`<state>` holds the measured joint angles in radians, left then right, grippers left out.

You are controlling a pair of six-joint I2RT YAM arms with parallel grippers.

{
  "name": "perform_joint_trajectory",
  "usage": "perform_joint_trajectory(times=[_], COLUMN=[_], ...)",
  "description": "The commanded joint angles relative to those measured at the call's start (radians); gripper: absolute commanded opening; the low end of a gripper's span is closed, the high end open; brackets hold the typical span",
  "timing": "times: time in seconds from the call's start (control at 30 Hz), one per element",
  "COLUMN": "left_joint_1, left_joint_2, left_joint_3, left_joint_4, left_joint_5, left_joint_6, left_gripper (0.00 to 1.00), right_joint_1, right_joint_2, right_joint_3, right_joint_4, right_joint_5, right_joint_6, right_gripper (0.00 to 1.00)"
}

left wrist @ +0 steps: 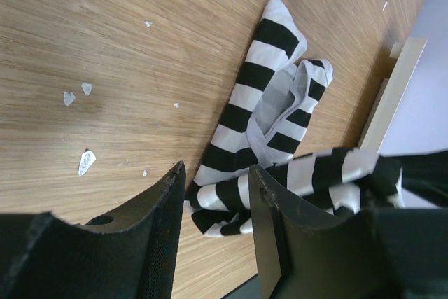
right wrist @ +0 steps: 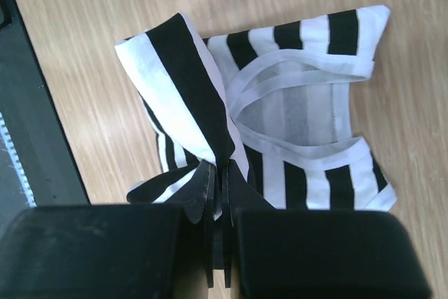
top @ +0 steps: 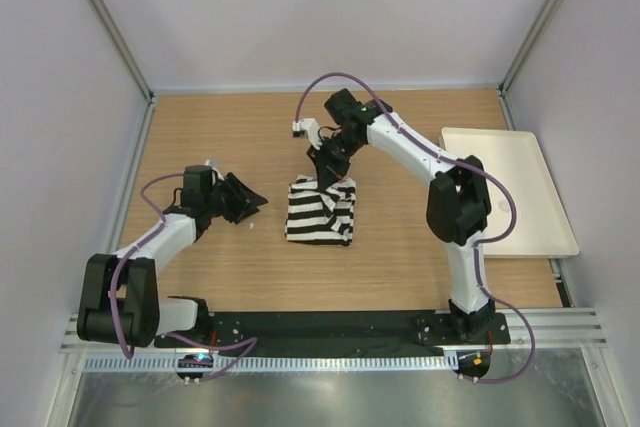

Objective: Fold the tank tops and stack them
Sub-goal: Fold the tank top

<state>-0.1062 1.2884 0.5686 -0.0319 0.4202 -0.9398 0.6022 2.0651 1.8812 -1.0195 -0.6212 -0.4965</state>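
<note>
One black-and-white striped tank top (top: 320,215) lies partly folded on the wooden table, white trim showing around an armhole (right wrist: 294,68). My right gripper (top: 326,175) is at its far edge, shut on a pinched fold of the cloth (right wrist: 220,173) and holding that flap raised above the rest of the tank top (right wrist: 308,166). My left gripper (top: 252,201) stands open a little to the left of the garment, not touching it. In the left wrist view its gap (left wrist: 217,183) holds nothing; the tank top (left wrist: 255,78) lies beyond the fingertips.
A plain white tray (top: 512,232) sits at the table's right side; its edge (left wrist: 395,92) shows past the cloth. Small white specks (left wrist: 85,162) dot the wood left of the garment. A black rail (right wrist: 35,138) runs along the near table edge.
</note>
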Motion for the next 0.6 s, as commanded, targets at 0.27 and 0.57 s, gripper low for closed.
perform_joint_trajectory(times=[0.27, 0.57], left_joint_1=[-0.029, -0.118], left_joint_2=[0.005, 0.034], left_joint_3=[-0.010, 0.039], left_joint_4=[0.053, 0.046], left_joint_5=[-0.012, -0.090], left_joint_6=[0.032, 0.045], left_gripper=[0.43, 0.43], right_joint_1=[-0.090, -0.147], right_joint_2=[0.236, 0.310], right_joint_3=[0.265, 0.323], right_joint_4=[-0.116, -0.085], right_joint_5=[-0.081, -0.012], right_joint_6=[-0.093, -0.017], right_gripper=[0.07, 0.37])
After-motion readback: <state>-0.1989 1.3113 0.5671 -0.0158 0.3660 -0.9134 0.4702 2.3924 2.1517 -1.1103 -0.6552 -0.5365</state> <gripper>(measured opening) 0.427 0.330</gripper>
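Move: The tank top's neck end, where the flap pinched by the right hand is being taken, lies about 7 cm ahead of that hand, 2 cm to its left and 9 cm below. The shirt's near edge is some 10 cm back and 1 cm to the left of this hand; a white scrap lies 17 cm left and 5 cm back. From the left hand the neck end is roughly 9 cm ahead, 17 cm to the right and 4 cm lower. The striped flap, already pinched in the right gripper, is carried about 7 cm forward and 7 cm down over the neck end. Late in the descent the right hand drifts a little to its right and its fingers open by about a quarter of their range, releasing the flap. The left hand, partly open and empty, eases 2 cm to the right. ##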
